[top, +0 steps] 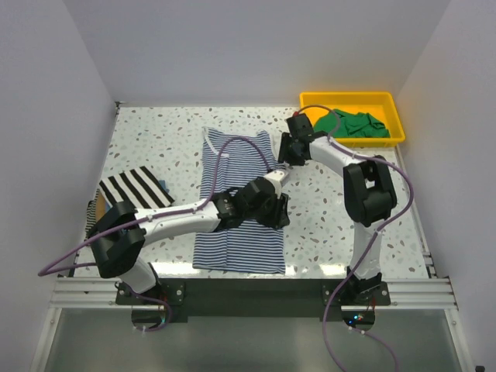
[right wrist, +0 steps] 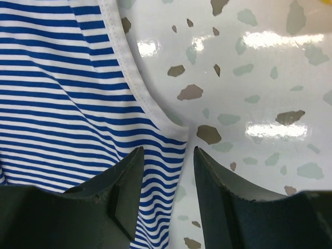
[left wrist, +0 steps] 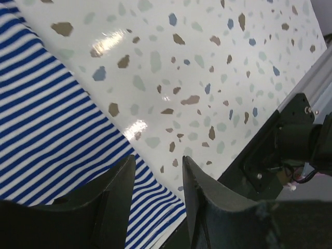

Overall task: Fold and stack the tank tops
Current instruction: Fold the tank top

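Observation:
A thin navy-white striped tank top point(top: 240, 248) lies flat in the middle of the table. My left gripper point(top: 273, 211) is above its right side edge. In the left wrist view the gripper point(left wrist: 158, 163) is open, and the striped cloth point(left wrist: 46, 129) edge runs between the fingers. My right gripper point(top: 287, 155) is at the top's right edge below the armhole. In the right wrist view it point(right wrist: 167, 151) is open astride the white-bound hem of the striped top point(right wrist: 62, 88). A bold black-white striped top point(top: 136, 188) lies folded at the left. A green top point(top: 358, 124) sits in the tray.
A yellow plastic tray point(top: 353, 98) stands at the back right corner. The metal rail and the right arm's base point(left wrist: 290, 140) run along the near table edge. White walls close in the table on three sides. Purple cables trail over the striped top.

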Robot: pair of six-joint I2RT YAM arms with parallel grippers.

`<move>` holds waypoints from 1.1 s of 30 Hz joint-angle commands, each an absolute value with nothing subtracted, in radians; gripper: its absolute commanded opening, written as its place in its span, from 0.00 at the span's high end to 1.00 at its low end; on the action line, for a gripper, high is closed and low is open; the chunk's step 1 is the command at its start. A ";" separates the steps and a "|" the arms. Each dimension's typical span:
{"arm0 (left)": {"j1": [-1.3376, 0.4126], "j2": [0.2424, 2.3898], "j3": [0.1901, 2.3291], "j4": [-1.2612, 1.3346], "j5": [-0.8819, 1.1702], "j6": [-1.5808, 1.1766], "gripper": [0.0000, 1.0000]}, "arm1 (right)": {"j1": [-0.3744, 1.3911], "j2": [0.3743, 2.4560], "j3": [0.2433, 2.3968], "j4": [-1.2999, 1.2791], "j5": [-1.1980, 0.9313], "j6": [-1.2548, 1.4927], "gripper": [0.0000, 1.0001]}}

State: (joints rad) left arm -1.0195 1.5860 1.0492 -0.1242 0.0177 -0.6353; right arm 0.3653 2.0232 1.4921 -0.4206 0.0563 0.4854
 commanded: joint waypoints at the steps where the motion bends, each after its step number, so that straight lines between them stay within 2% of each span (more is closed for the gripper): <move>1: -1.084 1.612 1.049 -0.133 -0.028 -0.660 0.54 | 0.368 2.055 1.552 -0.411 0.034 0.482 0.54; 4: -1.129 1.624 1.048 -0.143 -0.032 -0.669 0.54 | 0.368 2.085 1.556 -0.436 0.047 0.486 0.62; 9: -1.192 1.660 1.063 -0.218 -0.122 -0.680 0.54 | 0.368 2.106 1.532 -0.403 0.031 0.483 0.65; 11: -1.218 1.673 1.060 -0.238 -0.140 -0.690 0.54 | 0.368 2.117 1.535 -0.394 0.022 0.480 0.71; 12: -1.227 1.678 1.058 -0.244 -0.144 -0.693 0.54 | 0.368 2.126 1.539 -0.394 0.021 0.480 0.75; 13: -1.245 1.683 1.057 -0.253 -0.147 -0.701 0.54 | 0.370 2.129 1.542 -0.397 0.025 0.480 0.86; 16: -1.291 1.693 1.065 -0.282 -0.166 -0.710 0.53 | 0.368 2.132 1.552 -0.410 0.047 0.477 1.00; 26: -1.399 1.755 1.117 -0.322 -0.199 -0.695 0.52 | 0.368 2.109 1.578 -0.436 0.094 0.465 1.00; 33: -1.411 1.801 1.149 -0.333 -0.233 -0.684 0.57 | 0.368 2.109 1.578 -0.440 0.091 0.466 1.00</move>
State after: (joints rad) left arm -1.4078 1.7885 1.1053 -0.3237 -0.1875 -0.6933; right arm 0.3672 2.1143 1.5391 -0.4294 0.0689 0.4801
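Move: The right hand hangs open about 3 cm above the tank top's underarm corner, which is roughly 1 cm ahead of it and neither left nor right; the shoulder strap end is some 12 cm ahead and 5 cm left, the yellow bin about 17 cm ahead and 24 cm right. From the left hand, the right hem corner lies about 13 cm back, 2 cm right and 11 cm below, with the left hem corner about 25 cm left of that corner and 2 cm farther out. The right hand sinks about 3 cm onto the underarm corner at the bottom of the armhole trim and shuts its fingers there, pinching the cloth against its own pads and then holding still. Meanwhile the left hand, fingers staying about half open, draws back some 13 cm along the garment's right side while coming down 9 cm, its fingers tipping about 20 degrees steeper, until they hover just over the right hem corner without closing on it. ##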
